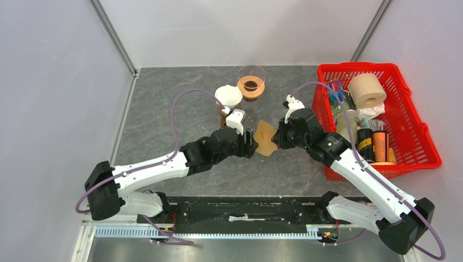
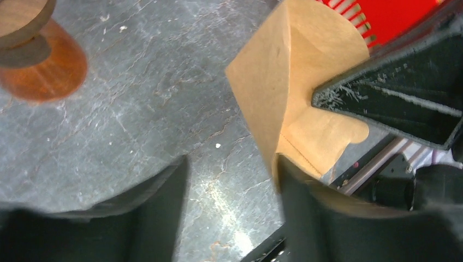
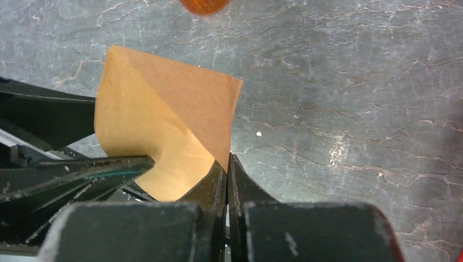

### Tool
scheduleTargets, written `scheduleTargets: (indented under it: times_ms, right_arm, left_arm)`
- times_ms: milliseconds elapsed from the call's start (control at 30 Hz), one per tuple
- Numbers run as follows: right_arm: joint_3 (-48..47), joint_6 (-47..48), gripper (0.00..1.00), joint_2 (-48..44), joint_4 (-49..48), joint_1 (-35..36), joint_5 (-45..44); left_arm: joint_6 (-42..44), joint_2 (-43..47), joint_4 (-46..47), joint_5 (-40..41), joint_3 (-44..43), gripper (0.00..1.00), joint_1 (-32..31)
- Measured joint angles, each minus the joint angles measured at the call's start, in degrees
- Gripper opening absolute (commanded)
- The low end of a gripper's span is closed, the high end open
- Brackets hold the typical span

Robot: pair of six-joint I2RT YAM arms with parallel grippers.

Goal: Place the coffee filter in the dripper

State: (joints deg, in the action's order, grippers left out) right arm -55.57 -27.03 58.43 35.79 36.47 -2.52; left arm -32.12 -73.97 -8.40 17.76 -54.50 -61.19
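The brown paper coffee filter (image 1: 266, 138) hangs above the table between my two grippers. My right gripper (image 1: 277, 137) is shut on its edge; in the right wrist view the closed gripper (image 3: 228, 161) pinches the filter (image 3: 158, 125). My left gripper (image 1: 252, 146) is open. In the left wrist view the gripper (image 2: 232, 164) is spread wide, with the filter (image 2: 295, 82) resting against its right finger (image 2: 311, 207). The white cone dripper (image 1: 228, 96) stands on a brown base at the back, left of the filter.
A clear glass with an orange-brown bottom (image 1: 251, 83) stands next to the dripper. A red basket (image 1: 415, 128) at the right holds a paper roll (image 1: 367, 90), bottles and other items. An orange glass piece (image 2: 46, 68) shows in the left wrist view.
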Motion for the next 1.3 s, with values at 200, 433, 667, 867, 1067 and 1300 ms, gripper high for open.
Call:
scheduleTargets:
  times_ms: [200, 433, 667, 867, 1067, 1300]
  right_arm:
    - [-1.8, 0.1, 0.0, -0.6, 2.3, 0.0, 0.0]
    - [-8.5, -0.2, 0.0, 0.2, 7.5, 0.0, -5.3]
    - [-20.4, -1.3, 0.0, 7.0, 10.3, -0.9, -10.2]
    - [-35.5, -0.2, 0.0, 17.4, 9.8, -3.9, -9.0]
    - [-46.7, 0.7, 0.0, 29.3, 9.7, -7.3, -4.7]
    - [-57.8, 1.0, 0.0, 41.7, 11.4, -10.8, 0.9]
  left_arm:
    - [1.7, 5.3, 7.8, -4.8, 6.9, 0.87, 0.0]
    - [4.2, 13.4, 13.8, -6.1, 9.4, 0.88, 0.0]
    - [7.5, 18.4, 16.1, 1.1, 9.4, 0.89, 0.5]
    - [9.5, 19.5, 14.0, 8.1, 7.1, 0.9, 2.9]
    - [9.4, 19.6, 11.1, 11.2, 4.6, 0.9, 7.0]
    - [8.6, 14.8, 8.9, 7.4, 1.0, 0.9, 16.4]
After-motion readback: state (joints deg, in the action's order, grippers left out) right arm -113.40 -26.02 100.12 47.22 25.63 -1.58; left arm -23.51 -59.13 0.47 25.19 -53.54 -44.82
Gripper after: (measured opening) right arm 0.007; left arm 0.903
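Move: Some 22 cm ahead of the right hand, 9 cm to its left and about 7 cm lower stands the clear dripper on its wooden collar. The dripper lined with white paper is about 14 cm ahead and 16 cm left, a few centimetres lower. The brown coffee filter is already in the right fingers, its middle about 3 cm left and 1 cm ahead. For the left hand, the clear dripper lies 22 cm straight ahead, 7 cm down; the white-lined one 14 cm ahead, 9 cm left. Keeping its pinch on the brown filter's edge, the right hand lifts, then carries it some 19 cm forward and 12 cm up towards the clear dripper, a touch left, sinking slightly at the end. The left hand, already half open, spreads wide, backs off briefly, then rises about 12 cm and swings left and forward, tipping up and turning counter-clockwise, ending near the white-lined dripper. ##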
